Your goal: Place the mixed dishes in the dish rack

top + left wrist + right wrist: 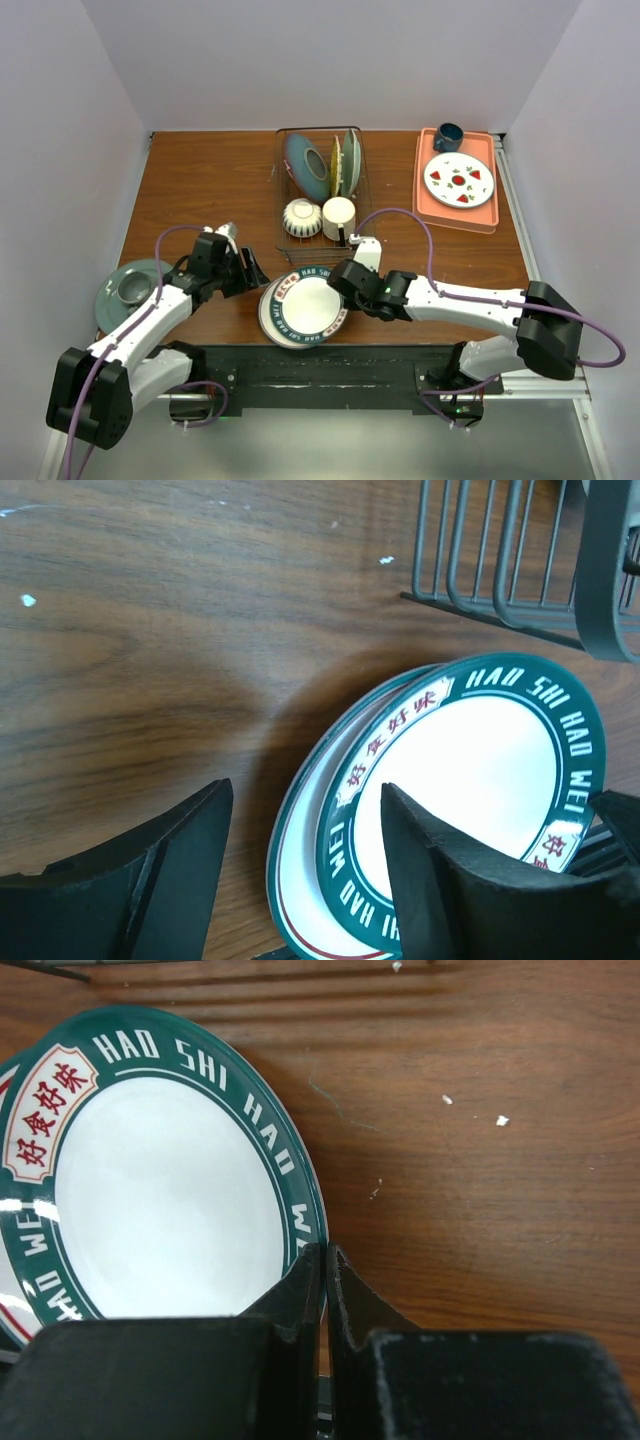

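Two stacked white plates, the top one with a dark green lettered rim, lie at the table's front centre. The top plate (305, 305) (470, 770) (160, 1180) sits askew over the lower plate (272, 312) (300, 890). My right gripper (344, 286) (325, 1252) is shut on the top plate's right rim. Beside the stack's left edge is my left gripper (254, 272) (305, 815), open, with the plates' rims showing between its fingers (175, 870). Behind them, the dish rack (283, 232) (500, 570) holds upright plates, a striped bowl (301, 217) and a cream mug (338, 213).
A grey-green plate (112, 290) with a small cup (131, 288) on it lies at the left edge. An orange tray (425, 185) at the back right carries a dark blue mug (447, 136) and a white red-marked plate (459, 180).
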`<action>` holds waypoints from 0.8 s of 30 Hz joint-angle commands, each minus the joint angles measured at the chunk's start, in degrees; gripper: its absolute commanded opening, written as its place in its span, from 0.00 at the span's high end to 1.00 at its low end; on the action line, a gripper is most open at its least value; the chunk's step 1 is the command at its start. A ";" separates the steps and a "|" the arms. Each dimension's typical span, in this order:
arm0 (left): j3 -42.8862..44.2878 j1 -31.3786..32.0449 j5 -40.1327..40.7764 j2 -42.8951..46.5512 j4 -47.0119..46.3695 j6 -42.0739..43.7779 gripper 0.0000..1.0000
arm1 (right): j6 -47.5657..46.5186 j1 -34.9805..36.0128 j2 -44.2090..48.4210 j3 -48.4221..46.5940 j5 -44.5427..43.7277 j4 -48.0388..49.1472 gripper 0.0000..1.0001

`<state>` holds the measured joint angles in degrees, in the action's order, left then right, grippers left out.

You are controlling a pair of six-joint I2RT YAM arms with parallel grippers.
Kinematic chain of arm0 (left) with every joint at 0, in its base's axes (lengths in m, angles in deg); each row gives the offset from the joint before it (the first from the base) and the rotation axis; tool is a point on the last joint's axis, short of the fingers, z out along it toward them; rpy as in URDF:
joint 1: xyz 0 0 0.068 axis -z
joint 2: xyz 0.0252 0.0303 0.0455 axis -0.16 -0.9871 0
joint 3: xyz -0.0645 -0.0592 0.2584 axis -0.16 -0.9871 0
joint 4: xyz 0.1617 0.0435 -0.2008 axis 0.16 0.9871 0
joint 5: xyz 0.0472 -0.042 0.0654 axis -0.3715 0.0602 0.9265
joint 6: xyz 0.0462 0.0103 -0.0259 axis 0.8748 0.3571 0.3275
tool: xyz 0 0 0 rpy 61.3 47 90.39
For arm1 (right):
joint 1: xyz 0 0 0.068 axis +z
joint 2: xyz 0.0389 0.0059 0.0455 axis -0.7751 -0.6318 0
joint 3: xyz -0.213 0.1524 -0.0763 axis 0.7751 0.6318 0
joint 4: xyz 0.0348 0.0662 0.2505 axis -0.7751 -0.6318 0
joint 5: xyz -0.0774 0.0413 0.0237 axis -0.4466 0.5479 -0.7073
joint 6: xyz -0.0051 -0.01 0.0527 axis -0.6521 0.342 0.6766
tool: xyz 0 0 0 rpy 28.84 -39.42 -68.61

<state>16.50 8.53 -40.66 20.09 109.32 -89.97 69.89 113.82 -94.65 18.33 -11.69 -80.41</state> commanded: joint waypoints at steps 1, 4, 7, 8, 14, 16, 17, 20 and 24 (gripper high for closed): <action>2.80 2.56 -2.55 0.40 -0.76 1.32 0.37 | 1.60 0.10 1.55 -1.69 -5.32 -4.02 1.00; 3.24 6.42 -1.59 0.76 -1.20 0.53 0.43 | 3.01 0.10 2.34 0.15 -6.12 -3.42 1.00; 2.62 8.54 -1.06 -0.38 -1.81 -0.26 0.50 | 3.97 0.10 2.96 1.47 -5.77 -2.27 1.00; 2.36 8.72 -1.06 -0.73 -1.90 -0.35 0.53 | 4.15 0.10 3.05 1.65 -5.76 -2.18 1.00; -0.80 9.59 -0.97 -3.10 -5.06 -1.05 0.59 | 5.21 0.01 4.89 3.75 -5.41 -0.95 1.00; -1.68 10.03 -1.06 -5.04 -6.37 -1.40 0.60 | 5.47 0.02 6.03 4.72 -4.89 0.10 1.00; -1.95 10.56 -1.15 -5.65 -6.91 -1.49 0.63 | 5.47 0.10 6.30 5.07 -4.63 0.45 1.00; -2.56 11.88 -1.32 -8.29 -8.67 -1.58 0.77 | 5.56 0.10 7.35 6.39 -3.66 1.94 0.96; -2.48 12.67 -1.67 -11.28 -9.55 -0.97 0.81 | 5.38 0.01 8.23 8.41 -2.08 3.88 0.94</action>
<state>14.33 20.25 -41.93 11.15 102.37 -91.10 73.93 113.86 -87.87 24.56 -13.53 -79.01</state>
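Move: To the left hand's right, about 13 cm across, 5 cm back and 2 cm lower, lies the middle of the green-rimmed plate, whose right rim the right hand already pinches. A second plate is partly under it, some 9 cm right and 7 cm back of the left hand, 5 cm down. The rack stands about 25 cm ahead and 16 cm right of the left hand. From the right hand the held plate's middle is 10 cm left, 1 cm ahead and 4 cm below. Bringing its open fingers to the free left rim of the plate, the left hand goes about 5 cm right and 3 cm back, then sinks some 3 cm over the lower plate, turning roughly 10 degrees clockwise while its fingers close around that rim. The right hand keeps its pinch on the opposite rim and eases about 2 cm to the right. ##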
